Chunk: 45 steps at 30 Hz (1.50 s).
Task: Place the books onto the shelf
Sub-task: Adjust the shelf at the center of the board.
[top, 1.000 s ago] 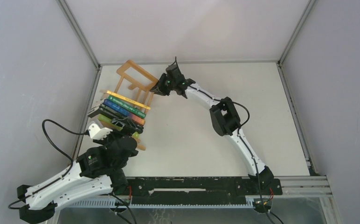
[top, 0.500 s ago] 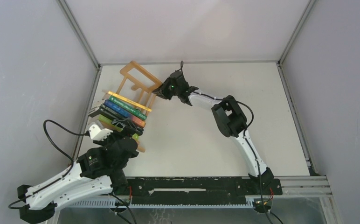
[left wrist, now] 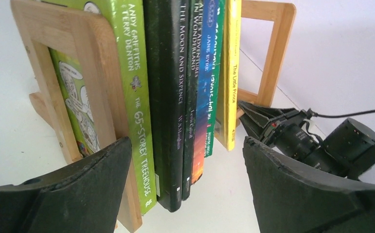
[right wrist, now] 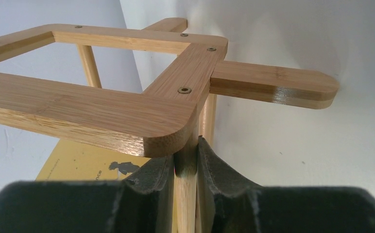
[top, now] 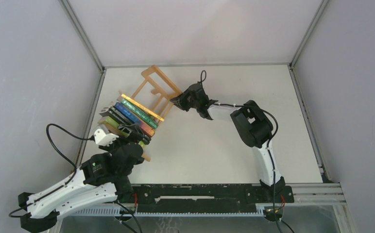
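Observation:
The shelf [top: 157,83], a light-wood rack, lies slanted at the table's left side. Several books [top: 133,116] stand in it in a row. In the left wrist view the spines [left wrist: 176,97] run lime-green, black, black, blue, green, yellow, next to the near end frame [left wrist: 100,73]. My left gripper [left wrist: 184,145] is open at that end, its fingers apart from the books. My right gripper [top: 178,101] is shut on a thin slat [right wrist: 186,194] of the shelf, just under the far end frame [right wrist: 103,107]. The yellow book [right wrist: 78,167] shows behind it.
The left enclosure wall [top: 40,87] stands close beside the shelf, and the back wall [top: 195,29] is behind it. A black rail [top: 200,191] runs along the near edge. The left arm's cable [top: 59,145] loops by the left wall.
My right gripper has drawn the far end of the shelf to the right, and the shelf with its books has swung that way. The left arm has stayed put.

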Motion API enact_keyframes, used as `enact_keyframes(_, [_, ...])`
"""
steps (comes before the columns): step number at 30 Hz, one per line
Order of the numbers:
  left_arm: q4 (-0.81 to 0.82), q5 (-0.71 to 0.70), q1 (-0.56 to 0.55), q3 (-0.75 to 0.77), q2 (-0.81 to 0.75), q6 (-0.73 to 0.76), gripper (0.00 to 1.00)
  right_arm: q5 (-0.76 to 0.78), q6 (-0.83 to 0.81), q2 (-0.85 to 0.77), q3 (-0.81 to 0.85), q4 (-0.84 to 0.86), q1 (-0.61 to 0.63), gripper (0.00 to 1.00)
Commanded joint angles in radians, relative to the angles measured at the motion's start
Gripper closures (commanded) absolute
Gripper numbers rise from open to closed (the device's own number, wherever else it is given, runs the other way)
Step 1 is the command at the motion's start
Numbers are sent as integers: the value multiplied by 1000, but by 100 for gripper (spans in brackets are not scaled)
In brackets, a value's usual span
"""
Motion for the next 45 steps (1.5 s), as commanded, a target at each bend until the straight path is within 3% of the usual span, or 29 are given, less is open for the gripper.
enact_keyframes(1, [-15, 15, 9, -38, -13, -7, 11, 189, 59, -116, -126, 76, -81, 100])
enact_keyframes(19, [192, 122, 53, -122, 0, 156, 8, 420, 206, -367, -574, 203, -154, 100])
enact_keyframes(34, [527, 343, 241, -142, 162, 368, 8, 538, 287, -593, -846, 190, -233, 100])
enact_keyframes(45, [684, 493, 390, -101, 300, 448, 7, 617, 425, -689, -976, 151, -216, 100])
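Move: The right hand, still pinching the shelf's rail just under its far end frame, has the board's centre about 11 cm to its right, 6 cm back and 8 cm below. The yellow book's middle is some 15 cm left and 3 cm back of that hand, slightly above it. From the open left hand, the shelf's near end frame lies about level ahead, 6 cm left and 9 cm below; the green treehouse book stands 3 cm ahead, 4 cm left and 8 cm below. The right hand keeps its pinch on the rail and goes on dragging the loaded shelf over the board, about 25 cm to the right and 7 cm back at an even height, while turning some 40 degrees clockwise, so that the far end swings right past the board's centre. Meanwhile the left hand, fingers staying wide open, sinks about 6 cm beside the near end frame, then also reaches some 6 cm forward and 4 cm right, tipping down about 10 degrees; no touch on the frame can be made out. ##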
